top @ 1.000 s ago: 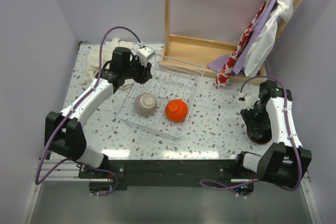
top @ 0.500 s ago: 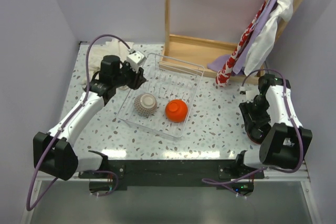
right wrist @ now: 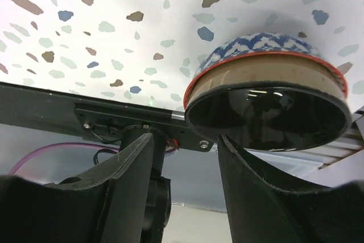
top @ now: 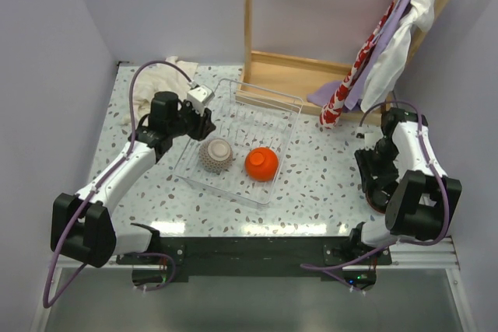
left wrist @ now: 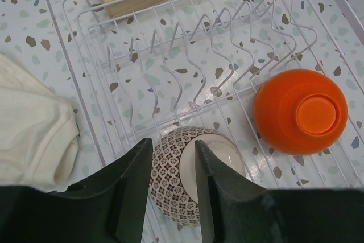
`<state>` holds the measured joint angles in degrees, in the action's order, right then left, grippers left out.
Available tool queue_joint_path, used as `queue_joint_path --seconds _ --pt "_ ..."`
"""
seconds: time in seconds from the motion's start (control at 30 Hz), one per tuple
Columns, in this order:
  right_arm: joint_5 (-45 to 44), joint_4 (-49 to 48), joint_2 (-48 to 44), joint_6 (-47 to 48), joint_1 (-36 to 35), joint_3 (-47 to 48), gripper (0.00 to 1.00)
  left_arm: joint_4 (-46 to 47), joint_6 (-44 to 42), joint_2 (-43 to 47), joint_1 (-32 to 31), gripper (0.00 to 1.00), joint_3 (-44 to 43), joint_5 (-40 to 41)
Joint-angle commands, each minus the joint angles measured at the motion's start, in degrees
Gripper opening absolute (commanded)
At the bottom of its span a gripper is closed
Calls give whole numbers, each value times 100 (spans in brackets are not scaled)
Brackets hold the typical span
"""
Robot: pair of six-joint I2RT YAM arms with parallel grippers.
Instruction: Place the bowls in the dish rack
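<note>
The clear wire dish rack (top: 268,106) (left wrist: 170,55) holds two upside-down bowls: a patterned bowl (top: 216,155) (left wrist: 170,183) with a pale foot ring and an orange bowl (top: 262,162) (left wrist: 298,119). My left gripper (top: 202,124) (left wrist: 173,152) hovers open above the patterned bowl, and the bowl shows through the gap. At the right table edge, my right gripper (top: 379,184) (right wrist: 186,138) is open beside a stack of bowls (top: 387,198) (right wrist: 267,92), blue-patterned, red-rimmed, tan and glossy dark. Its right finger (right wrist: 267,197) sits close under the dark rim, gripping nothing.
A wooden tray-like frame (top: 292,75) stands behind the rack, with cloths (top: 381,44) hanging at the back right. A white cloth (top: 156,87) (left wrist: 31,123) lies left of the rack. The right arm's base (right wrist: 148,186) shows between the right jaws.
My left gripper has drawn back from the rack's far-left corner toward the patterned bowl. The right wrist has shifted a little by the stack, and its jaws have widened slightly.
</note>
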<state>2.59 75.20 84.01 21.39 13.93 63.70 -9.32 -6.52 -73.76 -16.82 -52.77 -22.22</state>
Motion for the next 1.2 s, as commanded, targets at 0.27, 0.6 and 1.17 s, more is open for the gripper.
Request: queue_joint_path --seconds 0.27,0.6,1.17 --pt "-241 -374 72 -372 13 -306 48 414 90 37 144 41 92 -90" --pt "-435 -550 318 -425 13 -315 43 475 134 28 179 41 171 -107" --pt "-523 -463 371 -416 4 -279 13 651 239 -16 232 42 250 -142"
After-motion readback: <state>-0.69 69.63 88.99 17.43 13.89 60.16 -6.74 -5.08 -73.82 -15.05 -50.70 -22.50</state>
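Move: The nested bowls (black one inside the blue-patterned one) stand upright with their middle about 6 cm to the right of the right hand, level with it fore and aft and some 6 cm below; the near-left rim is almost under its fingers. The orange bowl in the dish rack is roughly 34 cm to that hand's left and 9 cm ahead, 5 cm lower. From the left hand the nested bowls lie about 54 cm right, 19 cm back and 14 cm down. Onto the left rim of the nested bowls the right hand sinks about 3 cm, pointing down, dipping back a centimetre or so early on before coming forward again and edging slightly right. The half-open fingers close slowly, then fast towards the end, one outside the wall and one inside, narrowing on the rim. ##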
